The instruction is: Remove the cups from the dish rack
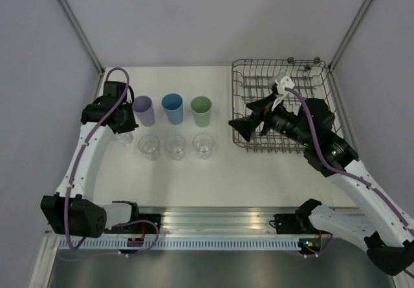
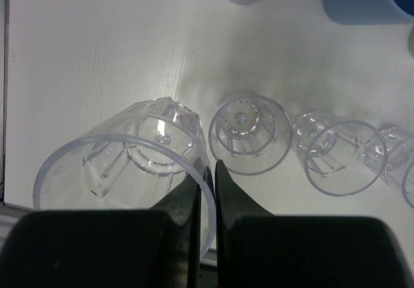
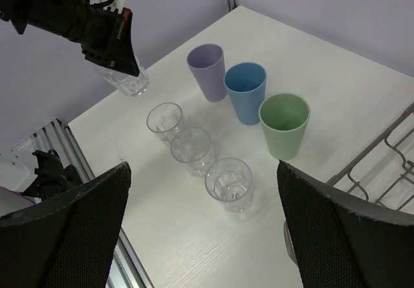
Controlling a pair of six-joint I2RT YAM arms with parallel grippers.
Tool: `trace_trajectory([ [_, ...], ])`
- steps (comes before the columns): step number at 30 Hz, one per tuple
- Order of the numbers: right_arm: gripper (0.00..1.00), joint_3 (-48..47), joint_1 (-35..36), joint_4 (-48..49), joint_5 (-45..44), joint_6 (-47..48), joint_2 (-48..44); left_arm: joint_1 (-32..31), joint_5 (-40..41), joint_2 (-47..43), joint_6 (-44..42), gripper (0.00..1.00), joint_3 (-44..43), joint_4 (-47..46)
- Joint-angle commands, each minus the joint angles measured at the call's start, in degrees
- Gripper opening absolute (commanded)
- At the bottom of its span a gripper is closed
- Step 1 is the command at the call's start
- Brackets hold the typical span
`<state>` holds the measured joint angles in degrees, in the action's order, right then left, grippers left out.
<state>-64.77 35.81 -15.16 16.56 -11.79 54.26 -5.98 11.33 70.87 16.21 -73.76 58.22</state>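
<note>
My left gripper [image 1: 121, 134] [image 2: 210, 169] is shut on the rim of a clear glass [image 2: 123, 162], held tilted at the left end of the glass row; it also shows in the right wrist view [image 3: 127, 79]. Three clear glasses [image 1: 149, 147] [image 1: 174, 146] [image 1: 203, 145] stand in a row on the table. Behind them stand the lavender [image 1: 143, 110], blue [image 1: 173, 109] and pale green [image 1: 201, 111] tumblers. My right gripper [image 1: 240, 129] [image 3: 202, 169] is open and empty at the left edge of the dish rack [image 1: 304, 68]. No cup shows in the rack.
The right arm lies across the rack and hides part of it. Grey walls with metal posts enclose the table at the back and sides. The rail with both arm bases [image 1: 213, 226] runs along the near edge.
</note>
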Motion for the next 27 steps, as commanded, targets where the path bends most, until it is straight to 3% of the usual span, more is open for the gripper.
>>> trace_trajectory([
  [1,0.98,0.61,-0.13,-0.83,0.41,1.86,-2.75,2.54,-0.70,0.93,-1.88,0.02,-1.04,-1.26],
  [11,0.98,2.72,0.05,-1.02,-0.12,2.04,-8.55,9.84,-4.30,8.31,-1.27,0.02,0.54,-3.63],
  [27,0.98,5.71,0.05,2.50,3.39,0.28,-13.48,10.72,1.50,14.29,6.29,0.02,9.07,-15.06],
])
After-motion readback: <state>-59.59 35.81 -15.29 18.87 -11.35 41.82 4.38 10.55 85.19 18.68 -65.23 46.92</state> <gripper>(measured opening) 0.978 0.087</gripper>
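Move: The left hand already holds a clear cup by its wall; the free spot for it, at the left end of the clear row, lies about 8 cm left, 3 cm ahead and 20 cm below. The nearest standing clear cup is 3 cm ahead and 2 cm right, the next 3 cm ahead and 11 cm right; the purple cup is 15 cm ahead, 1 cm right. From the right hand the spot is some 37 cm left, 7 cm ahead, far below. Still pinching the clear cup's wall, the left hand lowers it about 10 cm towards the open spot beside the clear row, going some 5 cm left mostly in the first half before sinking faster, with the fingers tipping steeper and turning slightly counter-clockwise. The empty right hand, wide open, draws back about 5 cm and a little right and up, away from the cups. ##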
